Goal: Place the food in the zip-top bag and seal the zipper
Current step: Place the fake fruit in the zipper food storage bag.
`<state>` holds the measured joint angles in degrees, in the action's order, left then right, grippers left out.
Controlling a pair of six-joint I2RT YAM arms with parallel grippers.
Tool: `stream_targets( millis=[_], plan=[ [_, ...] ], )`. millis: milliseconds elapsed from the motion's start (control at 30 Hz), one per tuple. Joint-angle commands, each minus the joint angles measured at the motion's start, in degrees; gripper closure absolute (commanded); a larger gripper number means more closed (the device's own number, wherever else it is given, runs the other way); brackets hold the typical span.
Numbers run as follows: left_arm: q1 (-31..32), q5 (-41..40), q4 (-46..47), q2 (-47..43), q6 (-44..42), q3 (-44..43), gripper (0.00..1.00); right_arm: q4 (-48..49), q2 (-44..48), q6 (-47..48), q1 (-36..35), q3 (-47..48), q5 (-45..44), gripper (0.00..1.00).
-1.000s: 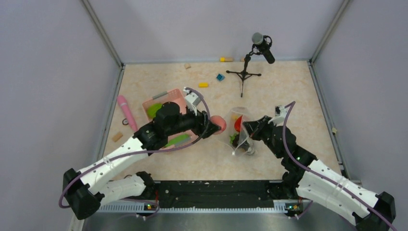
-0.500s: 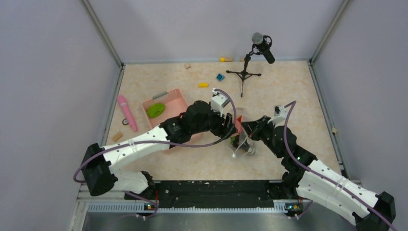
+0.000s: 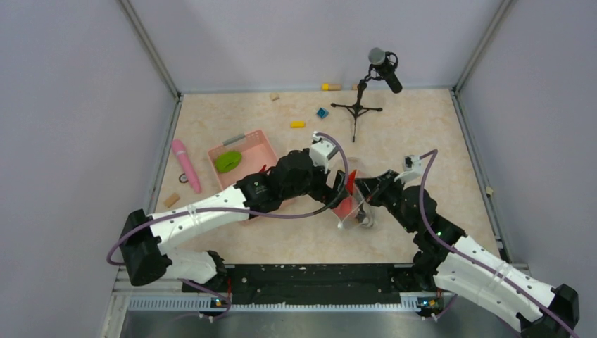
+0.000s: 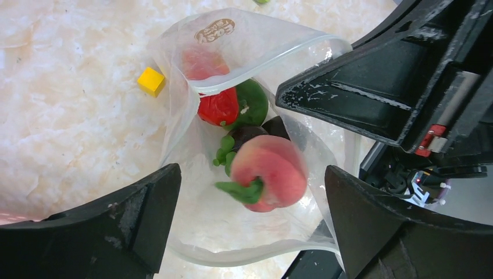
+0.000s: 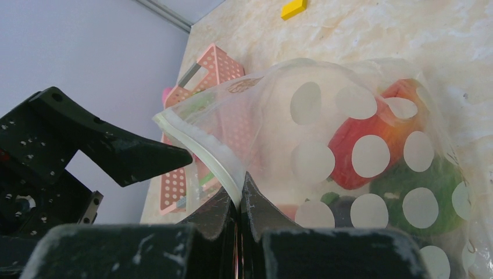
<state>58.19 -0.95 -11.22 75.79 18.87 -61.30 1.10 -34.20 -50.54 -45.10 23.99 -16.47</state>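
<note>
The clear dotted zip-top bag (image 3: 352, 205) stands open at mid table. My right gripper (image 3: 365, 194) is shut on its rim; in the right wrist view the jaws (image 5: 239, 192) pinch the whitish zipper (image 5: 197, 145). My left gripper (image 3: 342, 191) is open and empty just above the mouth. In the left wrist view its jaws (image 4: 251, 172) are spread wide, with the pink piece (image 4: 273, 174) between and below them, inside the bag (image 4: 232, 40). Under it lie a red chili (image 4: 218, 107), a green pepper (image 4: 253, 102) and a dark fruit (image 4: 250, 135).
The pink basket (image 3: 257, 148) sits left of the bag with a green piece (image 3: 227, 161) in it. A pink stick (image 3: 185, 163) lies further left. A microphone tripod (image 3: 357, 105) stands behind the bag. Yellow (image 3: 298, 124) and blue (image 3: 322, 113) blocks lie at the back.
My left arm moved a short way right from beside the bag to over its mouth with the pink piece, then opened. The pink piece now lies inside the bag. The right gripper kept hold of the rim.
</note>
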Motion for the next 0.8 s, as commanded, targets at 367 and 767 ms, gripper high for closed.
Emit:
stream_targets(
  millis=[367,767],
  plan=[
    [-1.2,-33.6,-9.1,-17.8,12.2,7.5,0.02,-3.2,-0.5,4.1,0.0,4.9,-3.4,1.0],
    [-22.8,-28.9,-5.4,-17.8,8.5,18.0,0.02,-3.1,-0.8,4.0,0.0,3.8,-4.9,1.0]
  ],
)
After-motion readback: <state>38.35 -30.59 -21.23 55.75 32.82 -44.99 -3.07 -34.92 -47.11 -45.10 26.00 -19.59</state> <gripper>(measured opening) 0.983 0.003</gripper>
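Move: The red chili in the basket lies about 28 cm left and 9 cm ahead of the left hand, some 18 cm below it. The green cucumber is 23 cm left and 1 cm ahead, the star fruit about 36 cm left and 16 cm ahead, both similarly low. The peach, already let go, is in the bag, roughly 13 cm below, 2 cm right and 2 cm back. From the right hand the chili is 33 cm left, 8 cm ahead. Lift the empty, wide-open left gripper some 3 to 4 cm clear of the bag's mouth, then swing it back over the basket: about 22 cm left and some 7 cm forward, sinking below its starting height towards the chili while the wrist turns about 50 degrees counter-clockwise. Keep the right fingers shut on the bag's rim, holding it nearly in place. ##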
